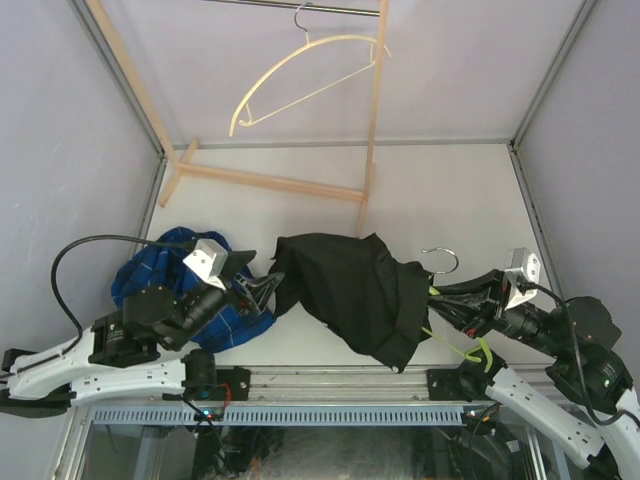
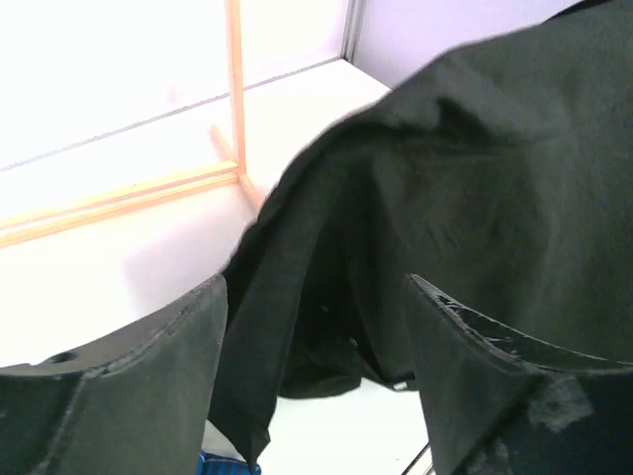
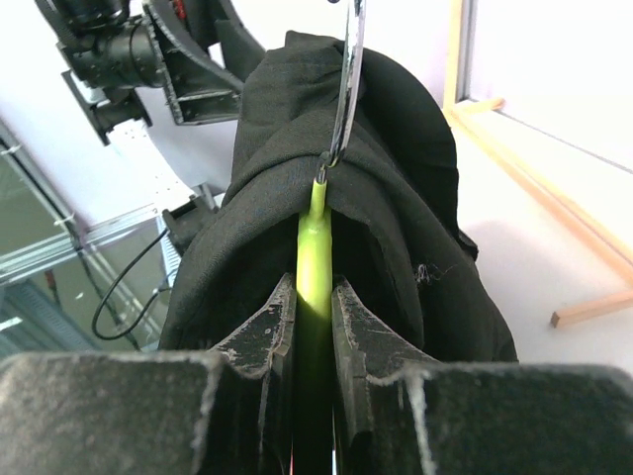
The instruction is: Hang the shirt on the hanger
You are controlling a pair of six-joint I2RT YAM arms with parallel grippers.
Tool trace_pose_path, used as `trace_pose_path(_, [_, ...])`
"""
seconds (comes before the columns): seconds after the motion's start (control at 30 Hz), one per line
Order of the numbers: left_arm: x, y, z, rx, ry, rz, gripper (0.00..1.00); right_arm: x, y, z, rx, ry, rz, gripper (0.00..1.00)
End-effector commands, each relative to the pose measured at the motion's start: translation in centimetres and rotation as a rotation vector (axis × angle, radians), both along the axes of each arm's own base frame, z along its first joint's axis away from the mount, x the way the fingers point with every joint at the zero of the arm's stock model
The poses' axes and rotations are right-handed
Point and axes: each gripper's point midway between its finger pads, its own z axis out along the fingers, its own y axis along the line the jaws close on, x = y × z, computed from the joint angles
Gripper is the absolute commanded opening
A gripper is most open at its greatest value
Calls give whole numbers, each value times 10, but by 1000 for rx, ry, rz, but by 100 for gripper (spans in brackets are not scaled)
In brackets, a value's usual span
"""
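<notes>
The black shirt (image 1: pixel 350 290) hangs draped over the lime-green hanger (image 1: pixel 476 352), held above the table near its front edge. The hanger's metal hook (image 1: pixel 441 258) sticks out of the cloth on the right. My right gripper (image 1: pixel 447 300) is shut on the hanger's green neck (image 3: pixel 315 247), just below the hook (image 3: pixel 348 79), with the shirt (image 3: pixel 396 198) bunched round it. My left gripper (image 1: pixel 264 290) is at the shirt's left edge. Its jaws (image 2: pixel 316 366) stand wide apart, and a fold of the shirt (image 2: pixel 287 297) hangs loose between them without being pinched.
A blue plaid shirt (image 1: pixel 160 272) lies crumpled on the table under my left arm. A wooden rack (image 1: pixel 270 180) stands at the back, with a cream hanger (image 1: pixel 300 70) hanging from its rail. The rack's frame (image 2: pixel 235 99) shows beyond the shirt.
</notes>
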Motion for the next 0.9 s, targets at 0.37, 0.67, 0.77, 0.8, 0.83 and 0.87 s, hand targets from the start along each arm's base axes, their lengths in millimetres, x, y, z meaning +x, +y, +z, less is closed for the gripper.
trace_pose_path(0.37, [3,-34,-36,61,30,-30,55,-5,-15,52,137,-14,-52,0])
trace_pose_path(0.67, [4,-34,-64,81,7,-32,50,-18,-14,62,156,-21,4,0])
trace_pose_path(0.77, [10,-29,-68,108,-3,14,50,-21,-13,64,162,-19,20,0])
trace_pose_path(0.8, [12,-28,-69,119,-6,32,49,-22,-13,64,163,-16,28,0])
trace_pose_path(0.83, [15,-26,-70,129,-11,49,48,-23,-12,65,164,-15,35,0])
trace_pose_path(0.87, [17,-26,-72,142,-17,63,47,-24,-11,65,166,-14,41,0])
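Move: The black shirt's free left end hangs about 2 cm ahead of the left hand, 5 cm to its right and 8 cm lower. The blue shirt lies some 20 cm to the left hand's left, 3 cm back and 30 cm below; the green hanger's gripped neck is about 31 cm to its right, roughly level in depth and height. From the right hand that free end is some 28 cm left, 2 cm forward, 10 cm down. Left hand sinks about 8 cm and shifts 3 cm right to the black shirt's free edge, fingers half closing. ##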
